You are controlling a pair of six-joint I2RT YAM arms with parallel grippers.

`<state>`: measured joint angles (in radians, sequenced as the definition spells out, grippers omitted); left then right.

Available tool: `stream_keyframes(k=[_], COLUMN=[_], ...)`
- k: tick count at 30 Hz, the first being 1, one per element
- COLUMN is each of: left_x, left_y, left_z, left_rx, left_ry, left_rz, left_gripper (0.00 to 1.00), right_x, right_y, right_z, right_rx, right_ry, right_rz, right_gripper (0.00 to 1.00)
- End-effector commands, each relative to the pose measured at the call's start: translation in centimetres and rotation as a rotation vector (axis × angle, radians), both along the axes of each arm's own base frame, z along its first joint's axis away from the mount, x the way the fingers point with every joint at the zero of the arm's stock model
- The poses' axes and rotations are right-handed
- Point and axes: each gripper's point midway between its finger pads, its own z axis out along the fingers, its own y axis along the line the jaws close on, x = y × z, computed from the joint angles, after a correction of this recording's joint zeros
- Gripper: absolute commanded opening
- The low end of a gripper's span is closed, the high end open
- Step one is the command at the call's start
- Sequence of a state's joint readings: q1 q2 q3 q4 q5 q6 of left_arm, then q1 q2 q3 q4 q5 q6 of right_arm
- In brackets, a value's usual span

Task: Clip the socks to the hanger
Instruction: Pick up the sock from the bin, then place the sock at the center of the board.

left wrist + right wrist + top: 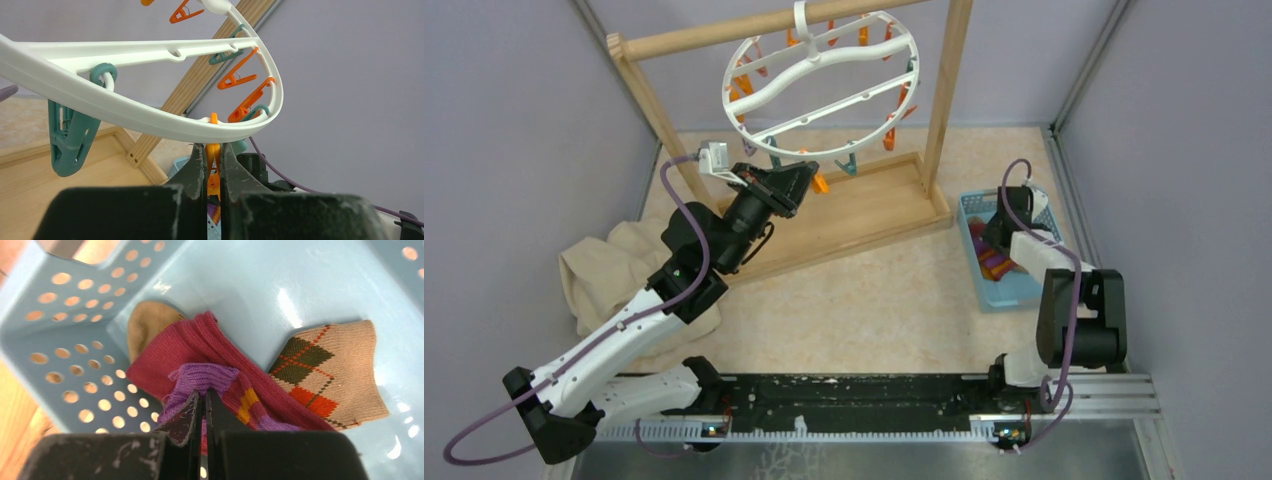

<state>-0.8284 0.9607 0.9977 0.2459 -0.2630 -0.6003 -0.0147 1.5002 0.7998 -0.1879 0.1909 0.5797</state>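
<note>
The white ring hanger (816, 62) hangs by its hook from the wooden bar, with orange and teal clips around its rim. My left gripper (213, 150) reaches up just under the ring (125, 112) and is shut on an orange clip (214, 180) that hangs there. The socks lie in the blue basket (75, 340). My right gripper (204, 395) is down in it, shut on the purple cuff of the maroon-purple sock (190, 347). The tan argyle sock (340, 375) lies flat beside it, untouched.
The wooden frame stand (864, 215) carries the hanger at the back. A large beige cloth (609, 270) is heaped at the left under the left arm. The blue basket (1024, 297) sits at the right near the wall. A teal clip (72, 145) hangs left of my left fingers.
</note>
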Motion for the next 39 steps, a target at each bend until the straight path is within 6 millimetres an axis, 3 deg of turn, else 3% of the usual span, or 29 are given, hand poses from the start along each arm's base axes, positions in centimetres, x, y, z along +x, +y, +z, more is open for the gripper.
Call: stream_keyframes(k=[1,10,15,19,22,27,32,34,38,39], left_x=[-0.7,-0.6,-0.5,-0.6,-0.7,-0.9,-0.8,-0.8,-0.8,-0.7], left_y=[-0.8,-1.1,-1.5,-1.7,-1.7,-1.3,-1.2,-1.3,-1.6,-1.7], left_z=[-3.0,-3.3,-3.5,-3.5,-3.4,-3.4,-3.5,-3.7,-3.8,-3.8], left_rx=[0.079,0.074,0.073,0.068,0.064,0.062,0.062,0.064,0.064,0.065], left_ry=[0.055,0.059,0.062,0.063,0.068,0.071,0.076,0.08,0.083,0.083], left_rz=[-0.047,-0.059,-0.068,-0.08,-0.086,-0.079,-0.07,-0.072,-0.083,-0.085], left_gripper=[0.05,0.05,0.05,0.05,0.05,0.05,0.05,0.05,0.05,0.05], right_x=[1.4,0.7,0.2,-1.2,-2.1,-4.1,-7.8,-9.3,-10.5,-10.5], right_y=[0.0,1.5,7.2,13.7,16.8,20.7,25.6,26.9,27.6,27.7], right_z=[6.0,17.0,19.9,21.1,19.6,13.5,9.1,7.2,3.7,3.1], right_rx=[-0.017,-0.011,0.006,0.04,0.064,0.052,0.08,0.094,0.046,0.023], right_ry=[-0.166,-0.481,-0.48,-0.503,-0.451,-0.284,-0.187,-0.142,-0.079,-0.073], right_rz=[-0.003,0.112,0.376,0.631,0.749,0.869,1.006,1.044,1.051,1.047], right_gripper=[0.0,0.0,0.0,0.0,0.0,0.0,0.0,0.0,0.0,0.06])
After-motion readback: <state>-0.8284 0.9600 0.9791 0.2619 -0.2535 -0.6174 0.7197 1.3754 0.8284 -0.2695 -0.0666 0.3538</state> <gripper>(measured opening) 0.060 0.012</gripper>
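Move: The right gripper already pinches the purple cuff of the striped sock in the bin. Take it to the bare table outside the bin's left wall, about 27 cm left, 11 cm back and roughly 3 cm below. The bin's middle lies some 7 cm right and 2 cm back, the argyle sock about 5 cm right and 5 cm back, the wooden tray's middle 39 cm left and 6 cm ahead. From the left hand, that bare spot lies roughly 17 cm right, 1 cm back and 42 cm down. Keep the right fingers shut on the cuff and lift the striped sock steeply out of the bin, about 19 cm at the top, letting the fingertips tip upward. Carry it left over the bin's left wall, then on left and back while sinking some 15 cm towards the bare table, turning counter-clockwise about 60 degrees and tipping the fingers down again. ##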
